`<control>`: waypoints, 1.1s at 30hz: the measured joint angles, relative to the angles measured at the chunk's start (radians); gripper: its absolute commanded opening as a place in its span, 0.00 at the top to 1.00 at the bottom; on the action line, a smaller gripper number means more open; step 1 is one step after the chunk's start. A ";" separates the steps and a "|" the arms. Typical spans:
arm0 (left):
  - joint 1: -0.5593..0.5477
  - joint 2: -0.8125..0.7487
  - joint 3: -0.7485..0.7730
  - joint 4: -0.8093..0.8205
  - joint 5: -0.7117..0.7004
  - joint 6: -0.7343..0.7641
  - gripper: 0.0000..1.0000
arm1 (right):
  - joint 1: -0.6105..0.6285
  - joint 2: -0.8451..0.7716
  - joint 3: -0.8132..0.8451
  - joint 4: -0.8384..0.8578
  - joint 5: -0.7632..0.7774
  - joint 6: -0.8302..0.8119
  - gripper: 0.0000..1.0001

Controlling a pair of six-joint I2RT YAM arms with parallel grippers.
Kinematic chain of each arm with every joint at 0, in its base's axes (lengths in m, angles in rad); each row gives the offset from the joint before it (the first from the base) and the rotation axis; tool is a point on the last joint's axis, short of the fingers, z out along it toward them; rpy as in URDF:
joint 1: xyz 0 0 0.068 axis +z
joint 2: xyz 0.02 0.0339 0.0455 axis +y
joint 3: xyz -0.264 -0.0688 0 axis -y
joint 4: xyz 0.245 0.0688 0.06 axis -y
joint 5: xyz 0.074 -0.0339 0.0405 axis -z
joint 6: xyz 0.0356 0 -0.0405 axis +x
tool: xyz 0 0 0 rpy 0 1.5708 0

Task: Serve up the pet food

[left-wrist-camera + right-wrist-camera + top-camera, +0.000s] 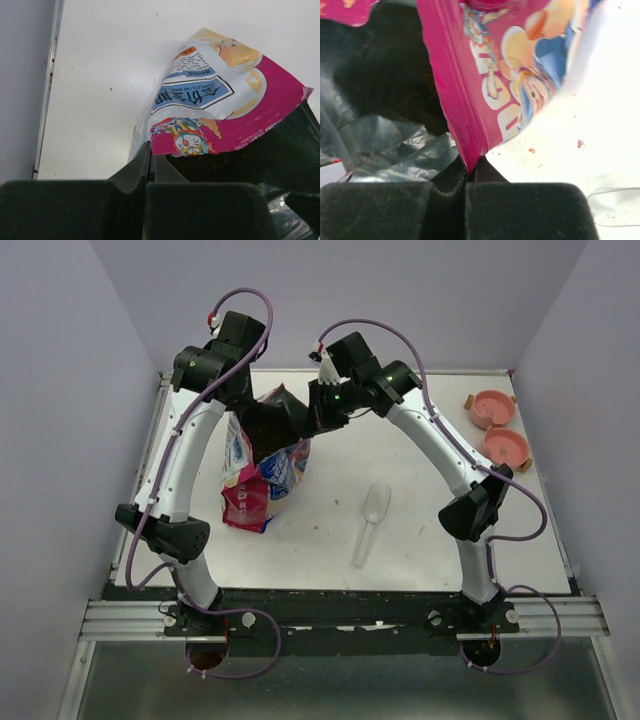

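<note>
A glossy pink-and-blue cartoon-printed bag stands on the white table, left of centre. Both grippers meet at its top. My left gripper is shut on the bag's rim at one side of the mouth. On the other side, my right gripper is shut on the pink edge of the bag. Between them the mouth gapes, dark inside with silvery lining. The pet food is hidden in that dark inside. A clear plastic scoop lies on the table, right of the bag.
Two pink bowls sit at the table's back right edge. The scoop's rim shows low in the right wrist view. Small reddish crumbs dot the table near the bag. Grey walls close in on three sides.
</note>
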 measured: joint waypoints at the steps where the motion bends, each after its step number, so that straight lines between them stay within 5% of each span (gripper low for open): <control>1: 0.000 -0.013 -0.010 -0.013 0.004 0.002 1.00 | -0.001 0.004 0.000 -0.011 0.000 -0.008 1.00; 3: 0.000 -0.044 -0.055 -0.019 0.025 0.006 0.93 | -0.001 0.006 -0.021 -0.021 -0.002 -0.024 0.99; 9: 0.001 -0.161 -0.231 0.055 0.077 0.027 0.51 | -0.001 -0.003 -0.058 -0.009 -0.031 -0.051 1.00; 15: 0.003 -0.221 -0.272 0.071 0.139 0.049 0.29 | -0.004 -0.003 -0.061 -0.007 -0.050 -0.055 1.00; 31: -0.074 -0.193 -0.331 0.083 0.090 -0.063 0.23 | -0.006 -0.003 -0.061 -0.008 -0.061 -0.053 1.00; 33: -0.074 -0.196 -0.361 0.083 0.065 -0.095 0.31 | -0.005 -0.003 -0.061 -0.008 -0.061 -0.053 1.00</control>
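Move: The left hand pinches the open cat food bag's far-left rim; the bag's middle is about 9 cm back, 3 cm right and 15 cm below it. The right hand pinches the right rim, with the bag's middle some 10 cm left, 5 cm back and 10 cm below. From the right hand the clear scoop lies roughly 14 cm right and 15 cm back, about 24 cm lower on the table. Left hand draws back 5 cm, sinks 4 cm and opens wide, releasing the rim; right keeps its pinch. ##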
